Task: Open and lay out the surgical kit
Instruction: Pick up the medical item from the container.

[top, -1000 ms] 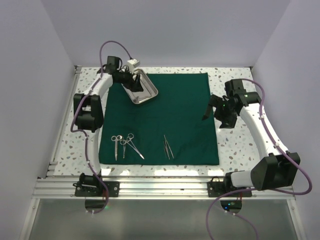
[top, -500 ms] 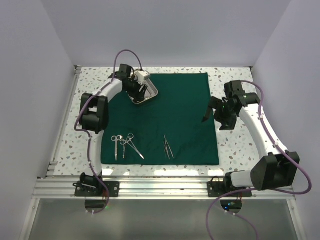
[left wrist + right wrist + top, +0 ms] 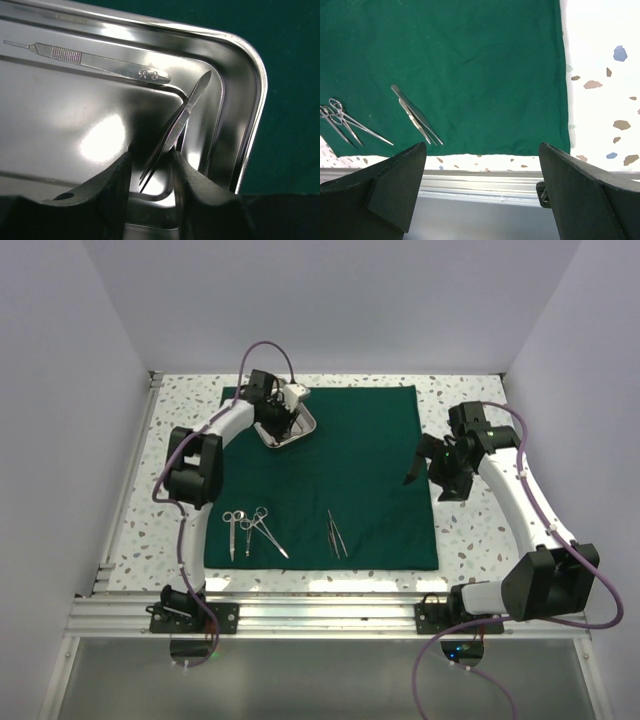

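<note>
The dark green cloth [image 3: 365,465] lies spread flat on the table. On its far left corner stands the steel tray [image 3: 309,429], and my left gripper [image 3: 283,419] reaches down into it. In the left wrist view a pair of tweezers [image 3: 181,119] leans in the tray's corner [image 3: 256,65], its tips between my narrowed fingers [image 3: 151,161], with a gap still showing on the left side. A scalpel handle [image 3: 100,62] lies along the tray's far wall. My right gripper [image 3: 425,466] hangs wide open over the cloth's right edge, holding nothing [image 3: 482,150].
Scissors [image 3: 231,530], forceps [image 3: 266,531] and two tweezers [image 3: 336,533] lie in a row along the cloth's near edge. The same tweezers [image 3: 417,117] show in the right wrist view. An aluminium rail [image 3: 320,615] runs along the table's near edge.
My left arm has moved right and down into the tray, and its jaws have narrowed around the tweezers. The right arm has stayed still.
</note>
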You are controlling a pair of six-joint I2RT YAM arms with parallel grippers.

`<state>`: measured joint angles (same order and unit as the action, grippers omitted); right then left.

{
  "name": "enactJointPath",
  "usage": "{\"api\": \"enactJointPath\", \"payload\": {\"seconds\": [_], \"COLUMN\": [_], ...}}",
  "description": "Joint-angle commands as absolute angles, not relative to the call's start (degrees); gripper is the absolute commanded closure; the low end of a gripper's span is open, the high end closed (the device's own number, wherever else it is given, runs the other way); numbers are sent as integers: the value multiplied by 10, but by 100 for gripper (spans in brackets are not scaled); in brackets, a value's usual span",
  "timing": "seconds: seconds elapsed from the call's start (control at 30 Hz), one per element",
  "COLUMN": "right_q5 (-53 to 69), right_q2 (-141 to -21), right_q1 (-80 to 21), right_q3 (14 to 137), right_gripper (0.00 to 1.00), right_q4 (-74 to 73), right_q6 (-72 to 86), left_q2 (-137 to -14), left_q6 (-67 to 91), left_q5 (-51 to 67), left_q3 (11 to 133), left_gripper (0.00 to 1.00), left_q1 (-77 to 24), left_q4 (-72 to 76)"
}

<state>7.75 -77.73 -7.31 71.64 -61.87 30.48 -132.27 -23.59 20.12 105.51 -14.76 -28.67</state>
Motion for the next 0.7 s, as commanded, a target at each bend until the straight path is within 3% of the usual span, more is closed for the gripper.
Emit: {"api": "enactJointPath", "payload": {"seconds": [0.0,0.1,0.13,0.43,0.67], "right_q5": [96,96,95,100,121], "right_q2": [-778,-778,-778,-773,-775], "right_q1": [-69,-69,-68,-67,-66], "right_q3": [715,715,715,710,717], "right_gripper": [1,1,1,1,1], "right_q4": [-618,-617,-617,-614,-597], "right_q6": [300,300,300,301,307], "left_q2": [-1334,-1334,-1334,-1325,-1238], "left_q6": [-242,-237,-235,-200,-85], "left_q5": [192,184,180,177,135], "left_q3": [1058,1065,1067,1094,1095], "left_gripper": [60,86,100,100,100], "left_q1": [-156,-156,-156,-143,-98], "left_q4": [-286,-287,-286,-292,-252]}}
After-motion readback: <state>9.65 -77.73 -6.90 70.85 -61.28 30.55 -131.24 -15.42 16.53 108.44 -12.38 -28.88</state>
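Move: The tweezers lie in the container, already between the left hand's parted fingers near their tips; their middle is about 3 cm to the right of that hand, level with it fore and aft and roughly 1 cm lower. The scalpel handle lies some 7 cm ahead and 3 cm right, and the container's middle about 4 cm ahead and 1 cm left, both slightly below. From the right hand the tweezers are roughly 22 cm ahead, 30 cm left and 14 cm down. The tweezers are pinched near their tips as the left hand's half-open fingers shut fully on them, the hand staying in place. Then it lifts them, slowly at first and then faster, up and equally forward and left, about 3.5 cm in all, over the container and away from its right-hand corner, turning some 10 degrees counter-clockwise. ##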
